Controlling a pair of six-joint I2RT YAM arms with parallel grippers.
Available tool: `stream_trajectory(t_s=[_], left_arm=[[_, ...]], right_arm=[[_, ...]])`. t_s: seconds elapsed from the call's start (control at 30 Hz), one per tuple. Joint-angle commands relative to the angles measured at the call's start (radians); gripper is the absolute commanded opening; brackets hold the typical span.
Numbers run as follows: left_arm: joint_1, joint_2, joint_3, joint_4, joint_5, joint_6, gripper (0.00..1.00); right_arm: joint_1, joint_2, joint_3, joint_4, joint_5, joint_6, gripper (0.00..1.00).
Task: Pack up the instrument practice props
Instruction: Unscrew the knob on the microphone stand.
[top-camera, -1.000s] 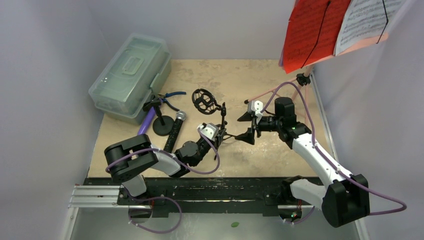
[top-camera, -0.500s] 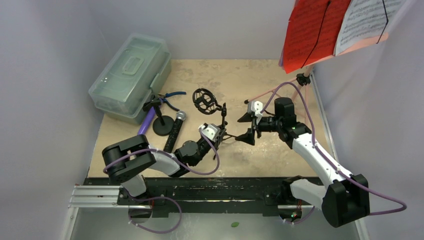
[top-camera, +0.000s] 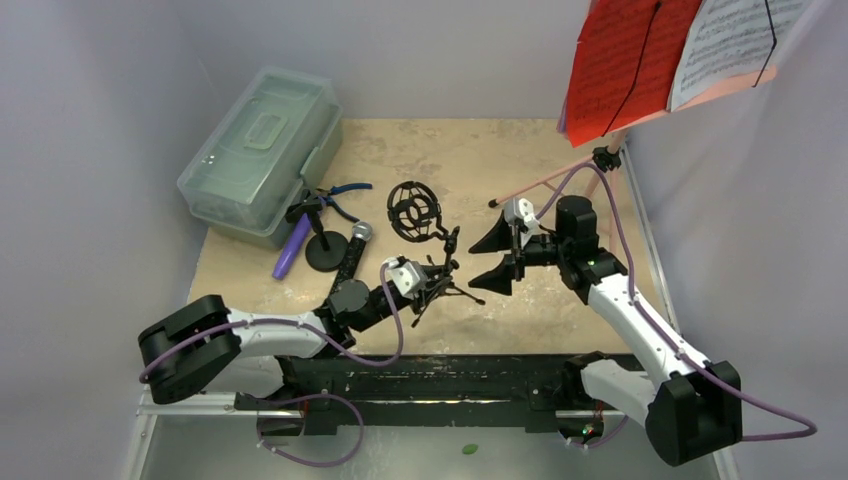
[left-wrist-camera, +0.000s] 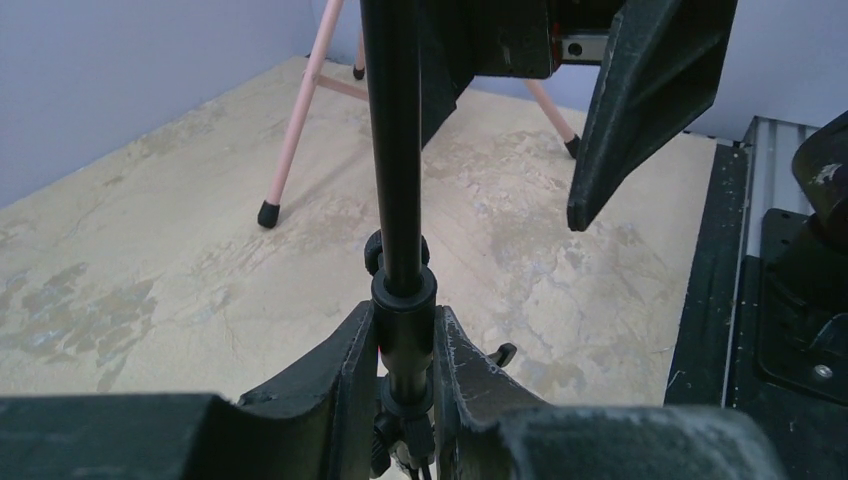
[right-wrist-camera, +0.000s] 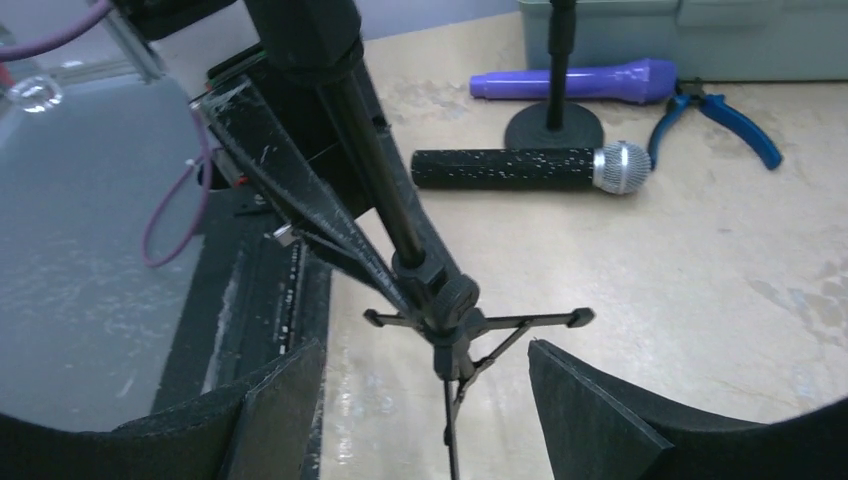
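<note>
My left gripper (top-camera: 432, 279) (left-wrist-camera: 402, 322) is shut on the pole of a black mic tripod (top-camera: 440, 262) (left-wrist-camera: 392, 150). The tripod leans, its ring-shaped mount (top-camera: 413, 212) toward the back and its spread legs (right-wrist-camera: 470, 322) toward my right gripper (top-camera: 497, 258) (right-wrist-camera: 425, 400). That gripper is open, with the legs just ahead of its fingers and nothing held. A black-silver microphone (top-camera: 350, 258) (right-wrist-camera: 520, 168) and a purple microphone (top-camera: 292, 250) (right-wrist-camera: 580, 80) lie at the left beside a round-based black stand (top-camera: 323, 255). The pink music rack (top-camera: 610, 140) with red (top-camera: 625, 60) and white pages (top-camera: 735, 40) stands at the back right.
A clear greenish case (top-camera: 262, 150) sits shut at the back left. Blue-handled pliers (top-camera: 342, 195) (right-wrist-camera: 730, 125) lie in front of it. The rack's pink legs (left-wrist-camera: 298, 130) spread on the table behind my right gripper. A black rail (top-camera: 430, 375) runs along the near edge.
My left arm has drawn back to the left, its jaws closing tighter on the pole, and the tripod has shifted and tilted with it. My right gripper has risen slightly, still open.
</note>
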Motion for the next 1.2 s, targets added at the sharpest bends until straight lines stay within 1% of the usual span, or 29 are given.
stream_trajectory(t_s=[0.0,0.1,0.13,0.23,0.4,0.5,0.67,0.73,1.03,1.17], left_arm=[[0.072,-0.091,0.003,-0.003,0.224,0.001,0.00],[0.115,-0.088,0.011,-0.009,0.325,-0.013,0.00],[0.123,-0.082,0.016,-0.012,0.350,-0.042,0.00],[0.135,-0.054,0.042,-0.022,0.421,-0.059,0.00],[0.136,-0.011,0.090,-0.039,0.479,-0.073,0.00],[0.136,0.001,0.107,-0.044,0.486,-0.072,0.00],[0.138,-0.005,0.118,-0.065,0.491,-0.061,0.00],[0.140,-0.011,0.117,-0.069,0.488,-0.059,0.00],[0.148,-0.021,0.111,-0.060,0.481,-0.059,0.00],[0.148,-0.011,0.110,-0.042,0.487,-0.070,0.00]], right_arm=[[-0.002,-0.010,-0.018,0.082,-0.113,0.107,0.76],[-0.002,0.018,-0.013,0.063,-0.131,0.105,0.69],[-0.001,0.022,-0.012,0.060,-0.137,0.104,0.67],[0.002,0.026,-0.016,0.064,-0.154,0.105,0.61],[0.011,0.048,-0.021,0.071,-0.133,0.111,0.56],[0.017,0.070,-0.013,0.048,-0.110,0.097,0.53],[0.027,0.123,0.031,-0.081,-0.078,-0.024,0.50],[0.034,0.135,0.039,-0.107,-0.083,-0.049,0.48],[0.053,0.134,0.044,-0.158,-0.118,-0.124,0.37],[0.058,0.134,0.045,-0.177,-0.117,-0.159,0.35]])
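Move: The stand's knurled knob sits about 5 cm to the left of the right hand's open fingers, hardly 1 cm ahead and some 3 cm lower. From that same hand the empty shock-mount ring is roughly 7 cm ahead, 12 cm left and 7 cm higher; the tripod legs spread about 6 cm left, 3 cm back and 9 cm below. The left hand already pinches the stand's collar, the knob being only about 2 cm right and 1 cm ahead, level with its fingers. The knob is brought between the right fingertips from both sides: the right hand eases back about 2 cm, then sinks some 4 cm as its fingers close from wide to about a third open around it. The left hand, keeping its pinch on the collar, lifts briefly, then carries the stand back, down and a little right, turning it about 20 degrees clockwise. ##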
